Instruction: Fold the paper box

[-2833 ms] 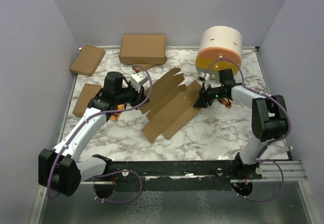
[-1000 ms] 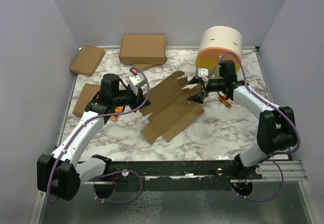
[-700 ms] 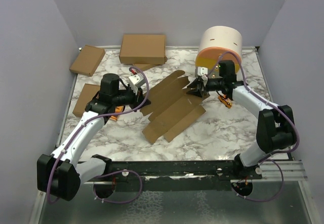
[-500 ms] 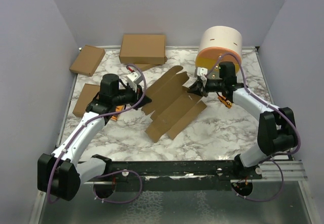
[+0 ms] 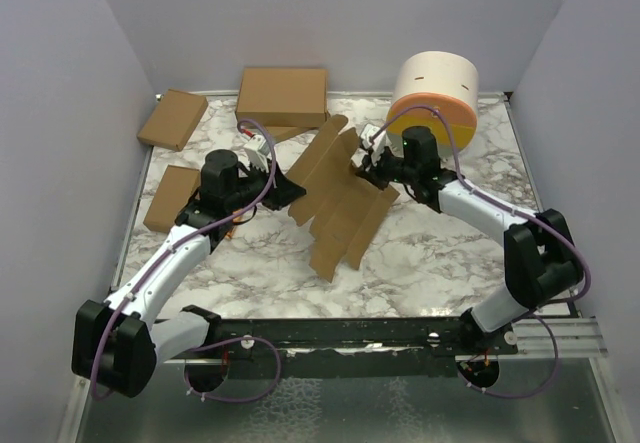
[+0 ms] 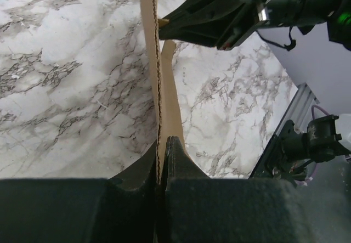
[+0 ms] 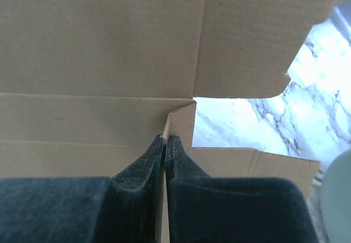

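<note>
The paper box [image 5: 340,198] is a flat brown die-cut sheet with flaps, lifted and tilted above the middle of the table. My left gripper [image 5: 290,191] is shut on its left edge; in the left wrist view the sheet [image 6: 162,89] stands edge-on between the shut fingers [image 6: 181,163]. My right gripper [image 5: 362,168] is shut on a small flap at the sheet's right side. The right wrist view shows that flap [image 7: 181,123] pinched between the jaws, with the wide panels [image 7: 98,45] behind it.
A large cream and orange cylinder [image 5: 434,98] stands at the back right. A wider brown carton [image 5: 282,96] lies at the back, a smaller carton [image 5: 173,118] at the back left, another flat piece [image 5: 170,196] by the left arm. Purple walls close in three sides.
The right gripper has closed on the sheet's flap. Both arms have raised the sheet off the table, swung it more upright and shifted it toward the back.
</note>
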Controlling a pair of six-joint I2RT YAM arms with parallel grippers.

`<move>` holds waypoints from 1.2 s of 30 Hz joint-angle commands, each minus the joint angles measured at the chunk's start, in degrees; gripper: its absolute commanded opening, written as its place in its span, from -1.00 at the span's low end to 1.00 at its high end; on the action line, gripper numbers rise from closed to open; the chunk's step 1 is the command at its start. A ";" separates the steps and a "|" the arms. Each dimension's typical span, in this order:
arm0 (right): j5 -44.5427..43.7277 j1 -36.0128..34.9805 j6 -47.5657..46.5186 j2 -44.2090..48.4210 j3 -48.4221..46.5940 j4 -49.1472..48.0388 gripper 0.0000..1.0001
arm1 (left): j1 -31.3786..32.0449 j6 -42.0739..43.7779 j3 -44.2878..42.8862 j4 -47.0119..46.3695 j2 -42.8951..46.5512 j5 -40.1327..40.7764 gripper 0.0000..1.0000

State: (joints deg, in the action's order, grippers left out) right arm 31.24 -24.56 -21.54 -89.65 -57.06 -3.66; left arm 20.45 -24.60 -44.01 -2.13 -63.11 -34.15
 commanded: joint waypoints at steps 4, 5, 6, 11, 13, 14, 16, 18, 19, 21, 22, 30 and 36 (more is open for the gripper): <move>-4.18 -5.85 2.61 -1.26 -1.92 0.08 -0.64 | 0.91 -1.39 0.45 -6.45 -0.83 3.83 -1.00; -4.89 -5.79 2.66 -0.80 -1.59 -0.10 -0.54 | 0.91 -0.90 0.56 -6.21 -1.02 3.71 -1.00; -4.96 -5.59 2.46 -0.01 -1.25 -0.14 -0.38 | 0.91 -0.44 0.59 -6.02 -1.16 3.78 -1.00; 4.57 -1.60 0.78 6.11 -0.95 3.62 0.19 | 0.70 1.36 0.67 -4.80 -1.54 4.95 -1.00; 11.51 1.43 -0.51 8.76 -0.90 6.64 0.35 | 0.25 1.02 0.68 -5.03 -1.52 5.16 -1.00; 16.73 3.07 -3.27 9.90 -1.17 9.33 0.36 | 0.01 0.66 0.82 -5.48 -1.45 5.23 -1.00; 25.18 5.50 -9.37 11.40 -2.06 16.28 0.40 | -0.85 -0.65 1.25 -7.07 -1.32 5.40 -1.00; 33.01 6.61 -17.23 11.81 -3.41 25.31 0.41 | -1.62 -2.35 1.66 -8.91 -1.23 5.26 -1.00; 36.61 6.70 -21.98 11.60 -4.19 32.51 0.41 | -2.04 -3.26 1.91 -9.72 -1.23 5.38 -1.00; 43.27 6.63 -32.32 10.60 -4.58 43.19 0.39 | -3.20 -5.78 2.60 -11.77 -1.14 5.55 -1.00; 45.55 6.51 -37.82 10.00 -4.28 47.98 0.36 | -3.78 -7.55 3.04 -12.89 -1.02 5.85 -1.00; 20.42 -6.78 -33.18 16.61 12.10 28.94 0.54 | -5.44 -17.41 4.81 -14.71 0.84 10.13 -1.00; 1.23 -14.08 -28.21 14.19 20.47 10.31 0.76 | -5.43 -17.15 6.39 -12.31 2.26 12.93 -1.00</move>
State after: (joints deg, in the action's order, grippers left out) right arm 50.87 -34.17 -53.23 -74.61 -40.86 23.66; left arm 15.22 -40.18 -38.61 -14.02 -62.89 -24.45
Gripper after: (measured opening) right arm 0.826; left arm 0.018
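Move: The paper box's near end flaps lie about 20 cm back towards the base from the right hand, 4 cm to its left and some 8 cm below. From that hand the rounded drawer cabinet stands about 14 cm ahead and 16 cm right, a little lower, and the orange tool 3 cm back and 21 cm right, on the table. From the left hand the near flaps are some 11 cm back, 8 cm right and 14 cm lower. Push the right fingertips a couple of centimetres left and down at the small flap they are already shut on, then open wide, lift away and swing back about 20 cm towards the near end flaps, finally dropping below the starting height while turning some 40 degrees counter-clockwise. Meanwhile keep the left grip on the board's edge and carry it about 5 cm forward and left, turning slightly counter-clockwise. ##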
